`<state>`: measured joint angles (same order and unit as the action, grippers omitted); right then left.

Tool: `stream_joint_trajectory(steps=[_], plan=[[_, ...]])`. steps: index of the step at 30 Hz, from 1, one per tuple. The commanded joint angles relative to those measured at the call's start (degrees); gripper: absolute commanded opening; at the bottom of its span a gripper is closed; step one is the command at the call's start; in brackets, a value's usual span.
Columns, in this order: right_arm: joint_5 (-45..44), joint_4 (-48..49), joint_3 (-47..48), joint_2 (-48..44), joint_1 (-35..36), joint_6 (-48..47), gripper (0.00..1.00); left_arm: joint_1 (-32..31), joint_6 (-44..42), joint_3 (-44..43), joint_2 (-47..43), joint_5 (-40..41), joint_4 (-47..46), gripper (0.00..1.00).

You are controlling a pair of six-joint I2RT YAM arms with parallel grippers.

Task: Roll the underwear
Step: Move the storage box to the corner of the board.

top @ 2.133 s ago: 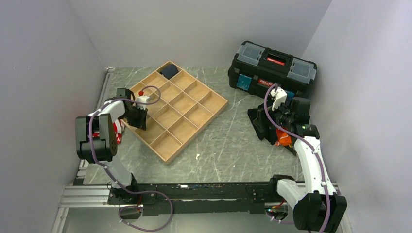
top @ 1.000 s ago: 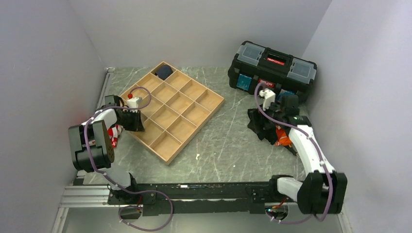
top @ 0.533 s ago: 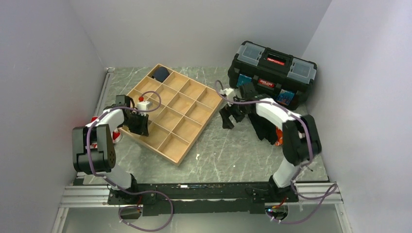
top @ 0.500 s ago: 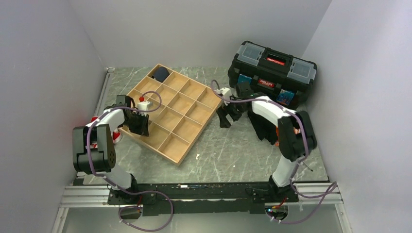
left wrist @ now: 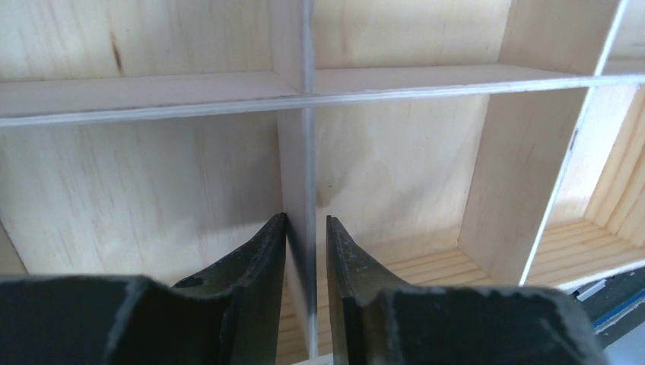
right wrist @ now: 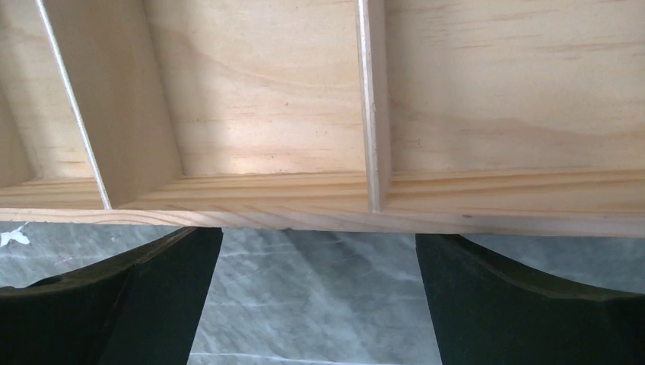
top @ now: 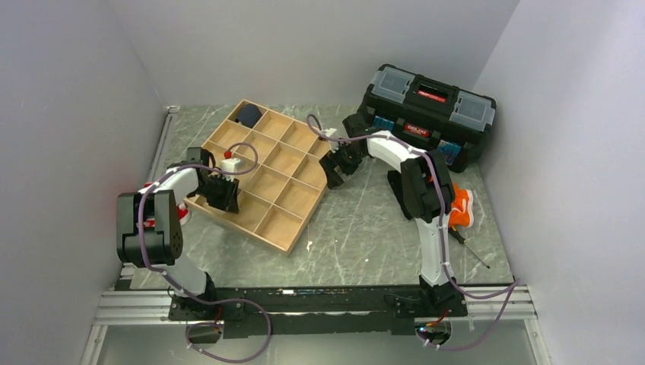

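Observation:
The red underwear (top: 185,214) lies on the table at the far left, mostly hidden behind my left arm; only a bit of red and white shows. My left gripper (top: 220,193) is starting to open around a divider wall (left wrist: 297,167) of the wooden compartment tray (top: 291,245), one finger on each side, as the left wrist view (left wrist: 306,228) shows. My right gripper (top: 332,171) is open and empty at the tray's right outer edge (right wrist: 319,217), its fingertips (right wrist: 175,266) just short of the wood above the marble table.
A dark navy bundle (top: 247,115) sits in the tray's far corner compartment. A black toolbox (top: 426,103) stands at the back right. An orange cloth (top: 459,205) and a black cloth (top: 401,186) lie at the right, with a screwdriver (top: 470,249) nearby.
My right arm has swung left from the cloth pile to the tray's right edge. The tray has shifted and turned a little.

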<state>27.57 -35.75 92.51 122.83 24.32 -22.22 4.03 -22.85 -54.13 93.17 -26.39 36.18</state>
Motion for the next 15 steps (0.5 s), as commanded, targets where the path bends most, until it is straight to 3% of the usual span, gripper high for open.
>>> stream_joint_trajectory(steps=[1, 8, 12, 15], plan=[[3.5, -0.7, 12.1, 6.7, 0.1, -0.5, 1.0, -1.6, -1.5, -0.9, 1.8, -9.6, 4.5, 0.3], [4.0, -4.3, 32.8, 18.7, 0.2, 1.5, 1.0, -2.0, 1.3, -3.4, 5.3, -10.7, 2.4, 0.3], [1.0, -1.2, 35.2, 20.2, 0.4, 3.0, 1.0, -2.1, 5.7, -5.9, 7.1, -8.3, -0.3, 0.28], [-0.9, 2.1, 35.4, 20.2, 0.6, 4.2, 1.0, -2.1, 9.7, -8.1, 9.5, -8.1, -3.1, 0.18]])
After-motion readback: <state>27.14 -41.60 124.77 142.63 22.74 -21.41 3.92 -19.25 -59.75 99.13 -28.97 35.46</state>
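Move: The storage box's middle lies about 20 cm to the right hand's left, level fore and aft; its right-hand side wall is right at the fingertips. The black toolbox sits roughly 18 cm ahead and 27 cm to that hand's right. From the left hand, which straddles a divider near the box's near edge, the middle is some 10 cm ahead and 9 cm right; the red cloth lies about 17 cm left and 2 cm back. Keep the right gripper wide open and low with its fingertips at the box's right side wall, and sweep it about 10 cm forward with a slight drift left, swinging that side of the box round. Meanwhile carry the left gripper about 3 cm forward, divider still between its slightly open fingers, as the box turns about it. ##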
